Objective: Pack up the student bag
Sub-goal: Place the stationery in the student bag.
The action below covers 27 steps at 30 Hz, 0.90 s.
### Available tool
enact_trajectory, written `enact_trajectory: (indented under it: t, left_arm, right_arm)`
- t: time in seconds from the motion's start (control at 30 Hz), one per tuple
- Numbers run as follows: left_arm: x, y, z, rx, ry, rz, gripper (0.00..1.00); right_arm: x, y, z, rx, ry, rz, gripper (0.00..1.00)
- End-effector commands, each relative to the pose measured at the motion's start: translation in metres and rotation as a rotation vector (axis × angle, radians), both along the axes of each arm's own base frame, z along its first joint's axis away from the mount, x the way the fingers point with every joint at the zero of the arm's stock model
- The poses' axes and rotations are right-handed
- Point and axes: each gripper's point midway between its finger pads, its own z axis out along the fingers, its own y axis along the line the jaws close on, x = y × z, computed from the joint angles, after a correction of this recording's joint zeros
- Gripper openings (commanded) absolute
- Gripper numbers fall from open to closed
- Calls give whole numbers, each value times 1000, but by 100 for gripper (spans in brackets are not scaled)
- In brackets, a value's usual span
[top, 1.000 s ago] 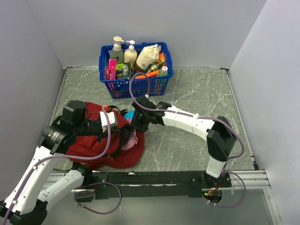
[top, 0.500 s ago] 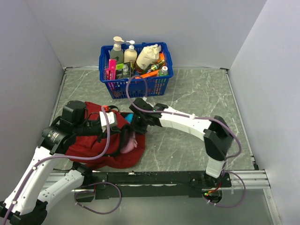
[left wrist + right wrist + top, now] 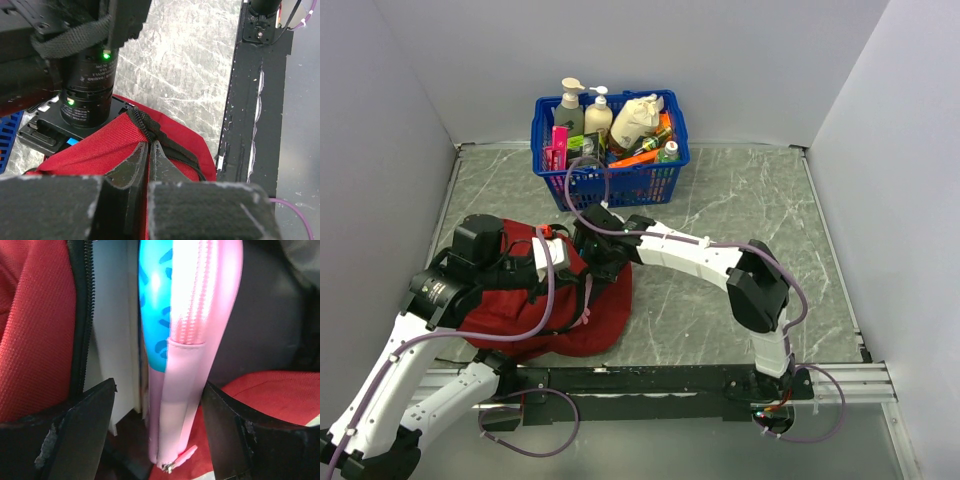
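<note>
The student bag [image 3: 600,322], dark red with black zipper trim, lies on the near-left of the table. My left gripper [image 3: 148,146] is shut on its zipper edge [image 3: 142,120], holding the opening up. My right gripper [image 3: 159,384] reaches inside the bag [image 3: 35,330] and stands open. A pink and blue zip pouch [image 3: 187,365] stands on end between its fingers [image 3: 85,425], with a gap on the left side. White book pages [image 3: 117,340] stand beside the pouch. In the top view the right gripper [image 3: 592,262] is at the bag's mouth and the pouch is mostly hidden.
A blue plastic basket [image 3: 610,187] of bottles and tubes stands at the back of the marble table [image 3: 740,200]. Grey walls enclose the left, right and back. The black base rail [image 3: 252,100] runs along the near edge.
The right arm has pushed left, deeper into the bag, and the pink pouch has gone mostly out of sight in the top view. The right jaws have widened. The left arm has kept still.
</note>
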Motion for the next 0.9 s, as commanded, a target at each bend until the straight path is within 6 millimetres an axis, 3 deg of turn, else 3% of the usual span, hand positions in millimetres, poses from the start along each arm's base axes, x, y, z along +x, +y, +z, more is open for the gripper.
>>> enact_trajectory:
  t: [0.0,0.17,0.27,0.33,0.37,0.47,0.57,0.67,0.77,0.87]
  left_arm:
    - [-8,-15,35,-117,-82,-97,4]
    - [-9,-15,33,-117,-76,-97,4]
    - [-10,-15,33,-119,-74,-98,4]
    - [-10,-15,31,-117,-71,-99,4]
    - [-10,-15,31,-116,-70,-100,4]
    - [-11,-15,31,-118,-66,-98,4]
    - [-11,-14,32,-118,-69,-95,4]
    - [-11,-14,33,-120,-72,-96,3]
    - [-10,-15,34,-125,-74,-95,4]
    - [-10,-15,34,-126,-70,-95,4]
  right_arm:
    - [19,-18,17,-11,-154,-7,76]
    - [26,-32,15,-95,-260,93,78]
    - [21,-41,13,-121,-280,149,79]
    - [19,-43,27,-78,-334,170,79]
    - [16,-50,23,-89,-341,183,78]
    - [22,-71,45,-138,-429,179,78]
    - [35,-106,50,-309,-481,133,76]
    - [39,-137,37,-446,-429,61,76]
    - [42,-150,14,-505,-370,8,75]
    - [49,-152,2,-519,-344,-15,74]
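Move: The pencil case stands inside the bag between the right hand's open fingers, its middle about 4 cm back of the right hand, a centimetre left and 4 cm lower. The books stand about 4 cm left of the case, level with it; the bag's right rim is about 5 cm right of this hand and 2 cm back. From the left hand, which pinches the bag's raised edge, the case lies about 3 cm right, 3 cm back and 10 cm down. The pencil case is left in the bag as the right hand, already open, withdraws some 13 cm rightward and 4 cm forward, out past the bag's right rim. It first dips 2–3 cm, then climbs about 6 before sinking slightly, the wrist turning some 30 degrees so the fingers swing from leftward-down to forward-down. The left hand keeps still, holding the bag's edge up. ##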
